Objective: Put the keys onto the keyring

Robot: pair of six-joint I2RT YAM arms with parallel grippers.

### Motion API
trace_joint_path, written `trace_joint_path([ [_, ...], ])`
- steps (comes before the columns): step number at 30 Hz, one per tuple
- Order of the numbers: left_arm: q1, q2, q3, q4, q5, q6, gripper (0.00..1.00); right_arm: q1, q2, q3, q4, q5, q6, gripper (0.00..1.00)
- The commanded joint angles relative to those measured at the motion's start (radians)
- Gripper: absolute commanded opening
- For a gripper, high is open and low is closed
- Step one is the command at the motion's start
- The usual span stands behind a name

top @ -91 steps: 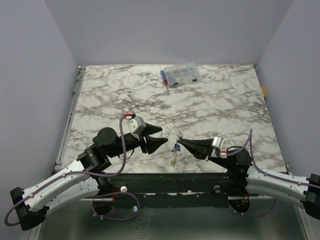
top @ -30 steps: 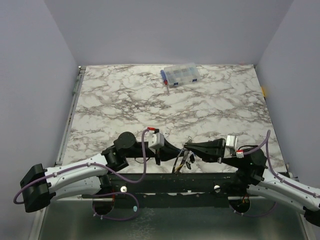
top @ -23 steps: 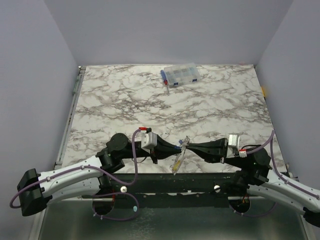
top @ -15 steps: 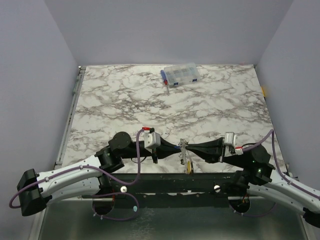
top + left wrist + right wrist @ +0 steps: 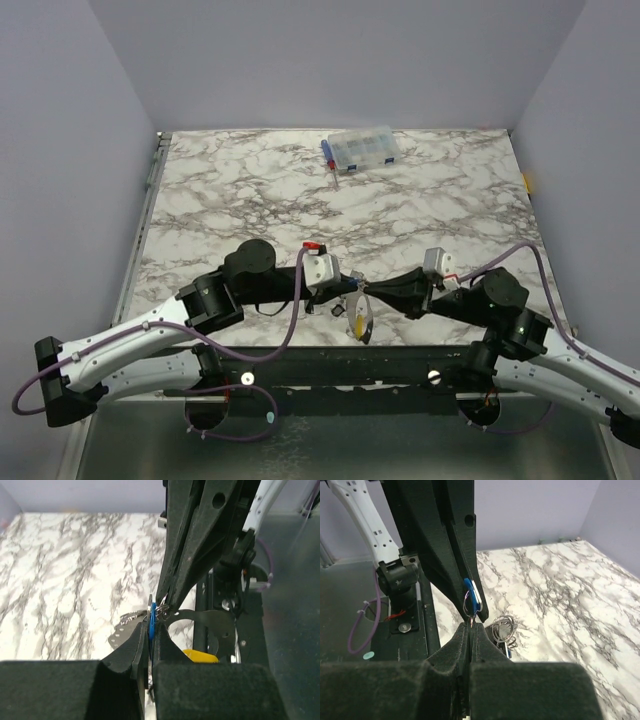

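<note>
My two grippers meet tip to tip high above the table's near edge. The left gripper is shut on a small blue key. Facing it, the right gripper is shut on the thin wire of the keyring, whose loop passes through the blue key. More keys, among them a yellow one, hang in a bunch below the tips. A coil of silver rings shows beside my right fingers.
A clear compartment box with blue parts stands at the far edge of the marble table, a small red-and-blue stick beside it. The black frame rail runs right under the grippers. Purple cables loop off both arms.
Three seconds ago the left gripper stood open, apart from the keys. Within the last second both wrists shifted slightly away from the near edge and the hanging bunch swung. Both stayed shut.
</note>
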Motion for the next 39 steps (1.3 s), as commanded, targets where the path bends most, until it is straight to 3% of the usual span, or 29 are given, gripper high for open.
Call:
trace_joint_path([
  [1, -0.001, 0.036, 0.086, -0.232, -0.069, 0.090, 0.00, 0.004, 0.017, 0.053, -0.069, 0.056, 0.013, 0.00],
  [7, -0.003, 0.061, 0.122, -0.275, -0.087, 0.075, 0.00, 0.004, 0.070, 0.093, -0.131, 0.092, 0.011, 0.04],
  [13, -0.003, 0.080, 0.154, -0.279, -0.118, 0.030, 0.00, 0.004, 0.063, 0.096, -0.134, 0.114, 0.025, 0.40],
  [18, -0.003, 0.114, 0.181, -0.279, -0.159, -0.025, 0.00, 0.004, 0.042, 0.100, -0.142, 0.154, 0.040, 0.53],
  [28, -0.004, 0.206, 0.287, -0.329, -0.368, -0.220, 0.00, 0.004, -0.001, 0.071, -0.201, 0.337, 0.153, 0.57],
  [35, -0.003, 0.270, 0.354, -0.349, -0.647, -0.435, 0.00, 0.004, -0.009, 0.022, -0.161, 0.329, 0.234, 0.59],
  [39, -0.003, 0.314, 0.401, -0.368, -0.706, -0.520, 0.00, 0.004, 0.010, 0.010, -0.131, 0.329, 0.255, 0.60],
])
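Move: The keyring hangs between the two sets of fingertips: its middle is about 2 cm to the right of the left hand and 1 cm below it, and about 1 cm to the left of the right hand and 1 cm below it. From the left hand, the blue key it holds lies about 1 cm to its right, level. The hanging metal plate is some 2 cm right, 1 cm back and 5 cm below, the yellow tag roughly 2 cm right, 2 cm back and 8 cm below. Down about 4 cm first, then forward some 9 cm, the left hand keeps its pinch on the blue key, its fingers swinging about 35 degrees counter-clockwise and tipping down as it draws away from the right hand. The right hand sinks a little with it and goes forward about 4 cm in all, opens and lets go of the keyring, then edges right, turning clockwise and tipping down. ##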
